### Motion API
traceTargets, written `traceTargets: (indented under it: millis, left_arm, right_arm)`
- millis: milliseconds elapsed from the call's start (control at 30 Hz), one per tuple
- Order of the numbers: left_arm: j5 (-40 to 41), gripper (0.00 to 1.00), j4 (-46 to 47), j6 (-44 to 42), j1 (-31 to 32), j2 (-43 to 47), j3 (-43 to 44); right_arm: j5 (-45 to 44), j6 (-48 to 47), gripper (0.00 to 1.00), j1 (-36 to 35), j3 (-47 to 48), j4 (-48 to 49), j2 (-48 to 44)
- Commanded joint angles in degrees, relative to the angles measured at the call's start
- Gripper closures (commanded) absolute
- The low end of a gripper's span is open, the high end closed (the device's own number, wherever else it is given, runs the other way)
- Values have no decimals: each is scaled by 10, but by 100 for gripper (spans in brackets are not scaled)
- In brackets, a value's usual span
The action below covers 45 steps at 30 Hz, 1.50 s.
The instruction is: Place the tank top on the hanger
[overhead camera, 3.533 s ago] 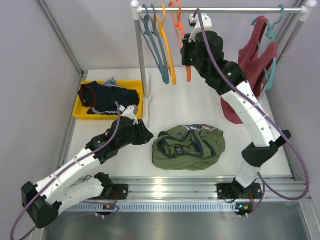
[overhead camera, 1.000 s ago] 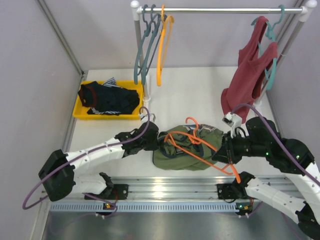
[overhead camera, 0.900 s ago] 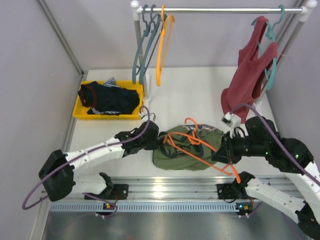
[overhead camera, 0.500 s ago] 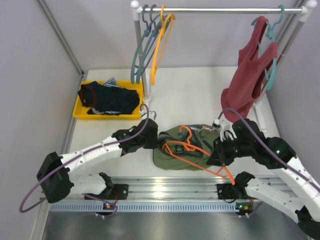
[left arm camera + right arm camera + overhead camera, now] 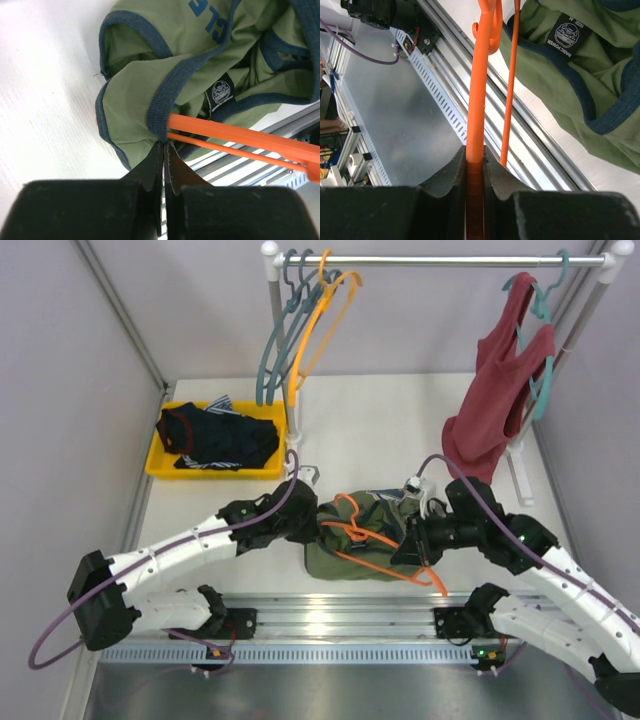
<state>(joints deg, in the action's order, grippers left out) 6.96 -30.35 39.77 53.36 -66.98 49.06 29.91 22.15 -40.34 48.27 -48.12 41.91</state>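
Observation:
The olive-green tank top lies crumpled on the table near the front edge. The reddish-orange hanger rests across it, hook toward the left. My left gripper is at the top's left edge. In the left wrist view this gripper is shut on the navy trim of the tank top, with the hanger running just beyond the pinch. My right gripper is at the top's right side. In the right wrist view it is shut on the hanger bar, beside the tank top.
A yellow bin at the back left holds a dark striped garment. The rack rail carries teal hangers, a yellow-orange hanger and a dark red tank top. An aluminium rail lines the front edge.
My right gripper has carried the hanger from the rack over the tank top. The left gripper has closed on the trim. The hangers on the rack have swung out to the left.

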Motion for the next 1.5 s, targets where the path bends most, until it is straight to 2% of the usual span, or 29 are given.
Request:
traceTargets:
  millis: [0, 300, 600, 967, 1033, 1167, 1367, 1467]
  left_arm:
    - [12, 100, -19, -12, 12, 21, 36]
    - [48, 100, -37, -10, 19, 36, 44]
    - [76, 100, -9, 6, 27, 48, 15]
    - [90, 99, 21, 14, 36, 64, -10]
    - [89, 96, 34, 14, 37, 70, -20]
    - [89, 79, 49, 17, 37, 83, -34]
    - [89, 75, 50, 15, 37, 127, -41]
    - [73, 65, 87, -1, 38, 164, -53]
  right_arm:
    - [34, 1, 100, 4, -14, 88, 0]
    - [52, 25, 100, 3, -77, 192, 11]
    - [73, 47, 100, 2, -161, 331, 15]
    - [50, 40, 100, -2, -193, 384, 59]
    - [48, 34, 100, -3, -193, 387, 68]
    - [42, 28, 100, -3, -194, 390, 78]
    - [34, 30, 100, -4, -194, 400, 93]
    - [33, 27, 100, -7, -194, 400, 100]
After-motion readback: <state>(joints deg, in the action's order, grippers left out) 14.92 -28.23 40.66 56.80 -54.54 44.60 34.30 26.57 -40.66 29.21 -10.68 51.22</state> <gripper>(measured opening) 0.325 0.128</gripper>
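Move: About 19 cm to the right hand's left, 3 cm farther out and 7 cm lower, the strap's neck edge is still pinched by the left fingers, right at their tips. The black label inside the tank top lies some 10 cm left of the right hand, 3 cm ahead and 14 cm below it, or 9 cm right of the left hand, 1 cm ahead and 7 cm below. The held orange hanger's hook is roughly 13 cm left and 8 cm ahead of the right hand. Feeding the orange hanger farther under the strap, the right hand keeps its grip and goes down about 6 cm, 5 cm left and nearly 4 cm forward, levelling its left-pointing fingers by some 10 degrees. The left hand lifts the edge about 2 cm and holds it up, easing slightly left, then opens partway, lets go and starts to rise, its fingertips tilting up. ##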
